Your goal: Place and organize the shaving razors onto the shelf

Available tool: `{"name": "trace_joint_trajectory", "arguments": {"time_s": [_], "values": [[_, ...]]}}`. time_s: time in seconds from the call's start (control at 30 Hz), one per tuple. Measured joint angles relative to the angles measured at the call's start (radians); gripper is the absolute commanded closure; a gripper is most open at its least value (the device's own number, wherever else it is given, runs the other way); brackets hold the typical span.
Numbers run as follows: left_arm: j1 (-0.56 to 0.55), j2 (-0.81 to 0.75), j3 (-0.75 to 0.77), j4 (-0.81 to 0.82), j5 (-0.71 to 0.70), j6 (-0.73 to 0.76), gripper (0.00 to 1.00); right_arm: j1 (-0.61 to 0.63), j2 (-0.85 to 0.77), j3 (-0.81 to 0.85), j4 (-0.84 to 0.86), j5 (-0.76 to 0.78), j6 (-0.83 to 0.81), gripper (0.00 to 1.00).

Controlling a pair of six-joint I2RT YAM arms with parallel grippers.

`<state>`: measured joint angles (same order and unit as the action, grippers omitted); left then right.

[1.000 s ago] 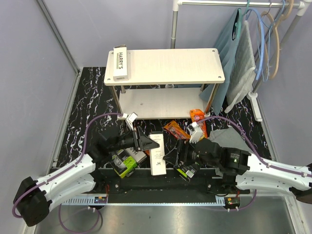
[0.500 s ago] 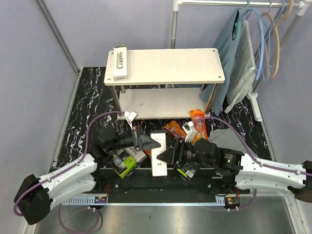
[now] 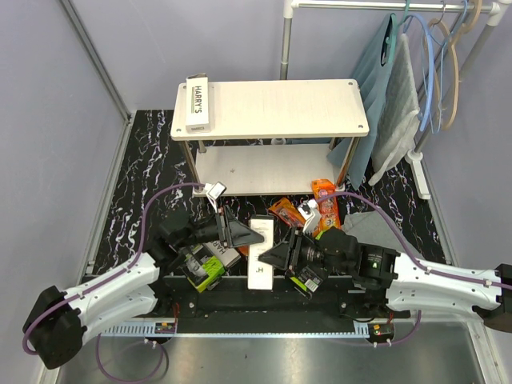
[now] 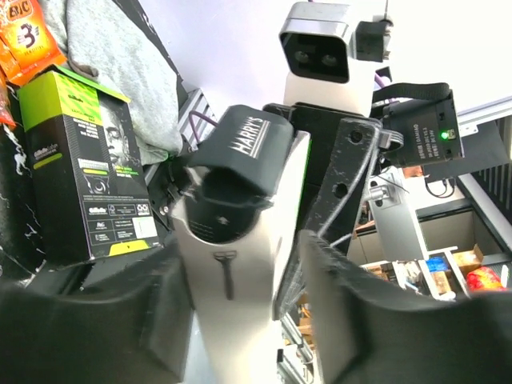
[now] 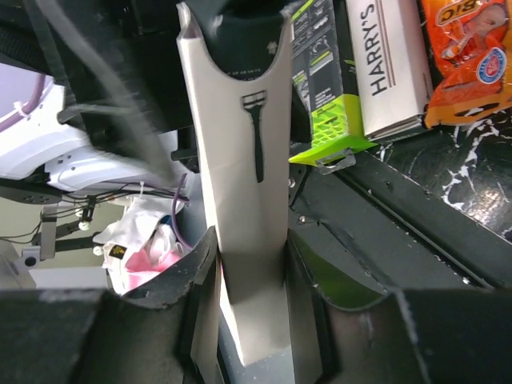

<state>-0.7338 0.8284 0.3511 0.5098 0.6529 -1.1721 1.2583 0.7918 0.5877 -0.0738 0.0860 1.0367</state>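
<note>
A long white Harry's razor box [image 3: 260, 258] hangs between both grippers above the black floor. My right gripper [image 3: 278, 255] [image 5: 248, 244] is shut on its lower end, with both fingers pressed against the box [image 5: 240, 160]. My left gripper [image 3: 244, 234] [image 4: 244, 264] stands open around the same box [image 4: 240, 312], with a gap at its right finger [image 4: 344, 304]. Another Harry's box [image 3: 197, 102] lies on the shelf's top board [image 3: 280, 108]. Loose razors lie below: orange packs [image 3: 324, 194], two black-and-lime packs [image 3: 206, 270] and a white box [image 5: 392, 64].
A clothes rail with hangers [image 3: 436, 48] and hanging grey cloths [image 3: 398, 104] stands right of the shelf. A grey cloth [image 3: 364, 220] lies on the floor beside the right arm. Purple-grey walls close the left and back sides.
My right gripper moved left and closed on the white box. My left gripper, shut on that box before, has opened its jaws a little.
</note>
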Motion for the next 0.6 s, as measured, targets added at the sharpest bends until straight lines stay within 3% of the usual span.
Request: {"name": "trace_joint_trajectory", "arguments": {"time_s": [0.2,0.3,0.6], "values": [[-0.003,-0.027,0.018,-0.119,0.0,0.047,0.07,0.0,-0.011,-0.003,-0.06,0.013,0.0,0.79],[-0.003,-0.056,0.064,-0.26,-0.021,0.112,0.01,-0.001,-0.021,-0.003,-0.086,0.026,0.0,0.8],[-0.003,-0.107,0.214,-0.739,-0.268,0.282,0.01,-0.001,-0.034,-0.003,-0.113,0.031,0.005,0.81]]}}
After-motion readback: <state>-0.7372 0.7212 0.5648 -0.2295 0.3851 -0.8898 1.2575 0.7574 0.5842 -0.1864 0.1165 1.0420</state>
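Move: The Harry's razor box held between the hands has its middle about 4 cm back of the left hand's point and 1 cm below it, and about 1 cm left of the right hand's. On the table, roughly 20 cm below, from the left hand: an orange razor pack some 14 cm ahead and 6 cm left, the second Harry's box 12 ahead and 13 left. From the right hand, a green-black razor box lies about 9 cm ahead and 14 right. The left fingers, already loosening, spread wide and come free of the Harry's razor box while the right keeps its pinch on it. The left hand first hangs nearly still, then backs away down, left and somewhat forward, about 5 cm in all, its left side rising in a roll of some 25 degrees. The right hand eases down and to the right by about 2 cm. ##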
